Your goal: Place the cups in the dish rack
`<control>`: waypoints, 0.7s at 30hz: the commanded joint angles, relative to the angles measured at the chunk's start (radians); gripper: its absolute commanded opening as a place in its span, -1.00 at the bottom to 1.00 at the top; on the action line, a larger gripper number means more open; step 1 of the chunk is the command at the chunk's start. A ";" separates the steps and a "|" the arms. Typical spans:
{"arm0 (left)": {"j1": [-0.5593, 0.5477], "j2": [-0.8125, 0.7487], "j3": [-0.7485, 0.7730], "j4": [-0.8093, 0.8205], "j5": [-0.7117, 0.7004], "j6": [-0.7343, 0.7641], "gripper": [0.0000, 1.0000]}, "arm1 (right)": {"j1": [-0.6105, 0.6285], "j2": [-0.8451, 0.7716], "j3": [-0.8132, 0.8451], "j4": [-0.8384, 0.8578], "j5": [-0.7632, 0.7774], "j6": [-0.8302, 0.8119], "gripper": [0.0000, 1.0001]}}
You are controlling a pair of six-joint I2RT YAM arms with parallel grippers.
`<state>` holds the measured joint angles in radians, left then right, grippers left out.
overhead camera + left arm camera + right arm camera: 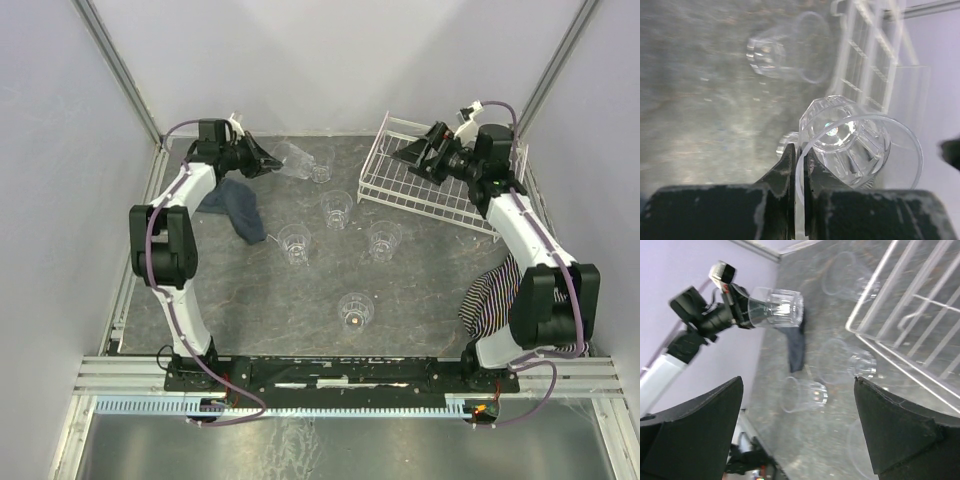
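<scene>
My left gripper (268, 160) is shut on the rim of a clear ribbed cup (294, 157), holding it on its side above the back left of the table. The left wrist view shows that cup (850, 145) with its rim pinched between the left gripper's (799, 152) jaws. A second cup (320, 173) lies just beyond the held one. Three cups (337, 208) (294, 243) (384, 240) stand mid-table, and one more (355, 311) is nearer the front. The white wire dish rack (400, 192) sits back right. My right gripper (420, 152) hovers over it, open and empty, also seen in its wrist view (798, 382).
A dark blue cloth (235, 205) lies beside the left arm. A striped cloth (495, 290) lies by the right arm's base. Walls and frame posts close off the back and both sides.
</scene>
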<state>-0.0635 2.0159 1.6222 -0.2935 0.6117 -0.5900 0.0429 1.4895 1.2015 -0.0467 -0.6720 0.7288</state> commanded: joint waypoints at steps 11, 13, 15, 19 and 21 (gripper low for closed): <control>-0.124 -0.250 -0.314 0.815 0.266 -0.694 -0.95 | 0.170 0.192 -0.037 0.700 -0.107 0.665 0.99; -0.151 -0.256 -0.319 0.848 0.266 -0.725 -0.95 | 0.185 0.201 -0.039 0.707 -0.095 0.670 0.99; -0.159 -0.257 -0.326 0.883 0.264 -0.759 -0.95 | 0.191 0.218 -0.036 0.756 -0.089 0.704 0.99; -0.169 -0.263 -0.352 0.936 0.263 -0.805 -0.95 | 0.204 0.252 -0.017 0.861 -0.078 0.782 0.99; -0.177 -0.265 -0.361 0.942 0.264 -0.815 -0.95 | 0.213 0.259 -0.006 0.861 -0.075 0.783 0.99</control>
<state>-0.2398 1.8111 1.2709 0.5182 0.8497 -1.3079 0.2432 1.7344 1.1576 0.6743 -0.7620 1.4498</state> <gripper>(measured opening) 0.072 0.995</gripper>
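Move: The cup already pinched by the left fingers is due for the open right gripper, which is some 35 cm to the left hand's right, 9 cm back and 11 cm higher. From that right hand the cup is about 12 cm ahead, 30 cm left and 12 cm below; the dish rack's middle is roughly 10 cm ahead, 9 cm right and 22 cm down. A far cup stands about 6 cm ahead and 10 cm right of the left hand, a middle cup 6 cm back and 14 cm right, both some 11 cm below. The cup, still pinched at its rim, is carried up and to the right, some 12 cm each, and about 8 cm back by the left hand, whose fingers swing roughly 35 degrees from slanting down to nearly level. The right hand comes some 11 cm left to meet it, rising a little and rolling about 30 degrees, with its fingers kept wide open facing the cup's base. ##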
